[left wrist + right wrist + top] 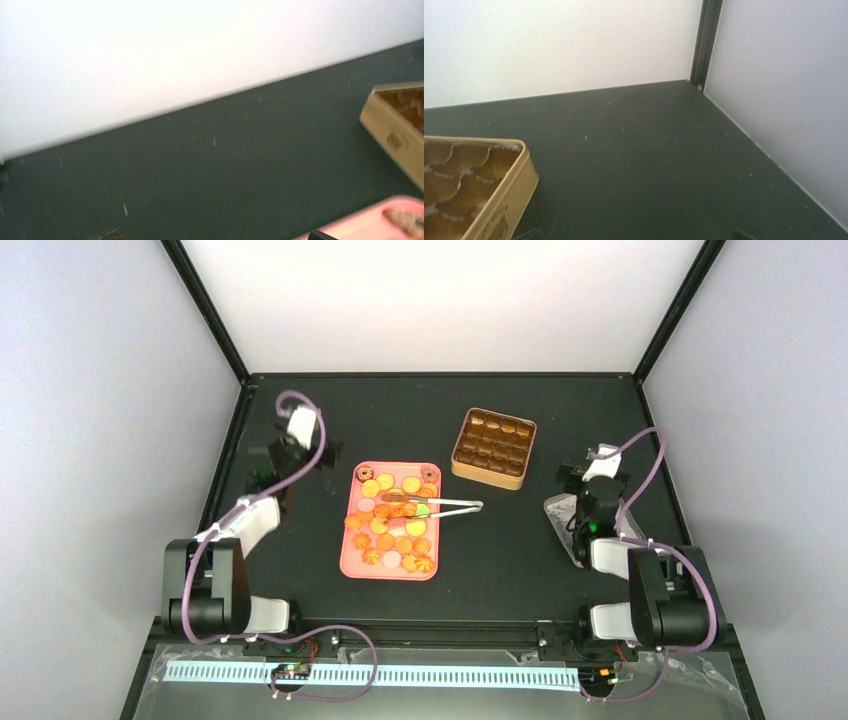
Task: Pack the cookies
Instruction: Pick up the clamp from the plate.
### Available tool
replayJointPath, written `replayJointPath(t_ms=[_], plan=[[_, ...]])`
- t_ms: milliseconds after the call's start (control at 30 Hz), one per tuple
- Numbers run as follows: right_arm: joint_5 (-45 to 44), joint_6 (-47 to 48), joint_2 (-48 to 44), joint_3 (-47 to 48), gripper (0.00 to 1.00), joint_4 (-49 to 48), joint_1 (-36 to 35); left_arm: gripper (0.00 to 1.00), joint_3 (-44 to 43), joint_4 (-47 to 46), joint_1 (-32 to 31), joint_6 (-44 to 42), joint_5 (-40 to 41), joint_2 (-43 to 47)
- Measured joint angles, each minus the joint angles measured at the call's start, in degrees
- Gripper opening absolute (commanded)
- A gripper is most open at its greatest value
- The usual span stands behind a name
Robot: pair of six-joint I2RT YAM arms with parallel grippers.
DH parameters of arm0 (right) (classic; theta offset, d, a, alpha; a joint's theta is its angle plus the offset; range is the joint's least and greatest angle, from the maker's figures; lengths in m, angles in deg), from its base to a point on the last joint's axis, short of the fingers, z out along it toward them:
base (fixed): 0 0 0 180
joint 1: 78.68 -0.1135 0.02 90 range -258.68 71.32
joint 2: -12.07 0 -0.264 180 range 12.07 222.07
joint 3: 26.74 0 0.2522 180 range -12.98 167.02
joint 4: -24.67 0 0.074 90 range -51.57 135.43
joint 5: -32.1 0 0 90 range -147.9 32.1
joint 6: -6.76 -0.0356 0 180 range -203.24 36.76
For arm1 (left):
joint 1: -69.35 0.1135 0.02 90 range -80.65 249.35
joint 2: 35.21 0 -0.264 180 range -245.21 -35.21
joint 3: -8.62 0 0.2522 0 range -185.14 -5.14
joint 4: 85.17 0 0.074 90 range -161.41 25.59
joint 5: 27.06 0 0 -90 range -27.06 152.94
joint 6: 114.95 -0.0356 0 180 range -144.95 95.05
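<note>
The cookies (pixel 385 540), small rounds mostly orange and yellow, lie spread over a pink tray (pixel 345 555) at mid-table. One cookie (pixel 406 220) shows on the tray's corner (pixel 365 224) in the left wrist view. My left gripper (pixel 298 428) hovers left of the tray's far end, open, with only dark table between its fingertips (pixel 106 234). My right gripper (pixel 598 466) hangs right of a gold tin (pixel 487 475), also open and empty, its fingertips (pixel 740 234) just in frame.
Metal tongs (pixel 445 506) lie across the tray, their handle sticking out to the right. The gold tin (pixel 506 200) holds rows of brown cups with nothing in them. The tin (pixel 395 135) also shows at the left wrist view's right edge. White walls enclose the dark table.
</note>
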Motion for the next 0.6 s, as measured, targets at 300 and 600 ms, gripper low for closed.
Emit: replayJointPath(t_ms=[300, 600], plan=[[-6.9, -10.2, -16.3, 16.6, 1.0, 26.3, -0.3, 0.99, -22.8, 31.4, -1.2, -11.4, -10.7, 2.6], [10.2, -23.1, -15.8, 24.1, 1.0, 45.1, -1.3, 0.98, -27.8, 59.8, -17.5, -28.3, -12.3, 0.1]])
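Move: The clamp lies across the plate: its middle is about 12 cm back, 27 cm to the right of and 14 cm below my left hand. From that hand, the plate's middle is some 15 cm back and 17 cm right, the cookie box about 4 cm ahead and 42 cm right. From my right hand, the clamp is roughly 10 cm back, 37 cm left and 12 cm below, the box some 7 cm ahead and 21 cm left. I lift my left hand about 10 cm, then swing it right and back while sinking nearly as far, towards the clamp over the plate, fingers wide open, turning some 40 degrees clockwise and tipping down. I raise my open right hand sharply, then bring it left and slightly down, rolling its left side up. Neither touches anything. ##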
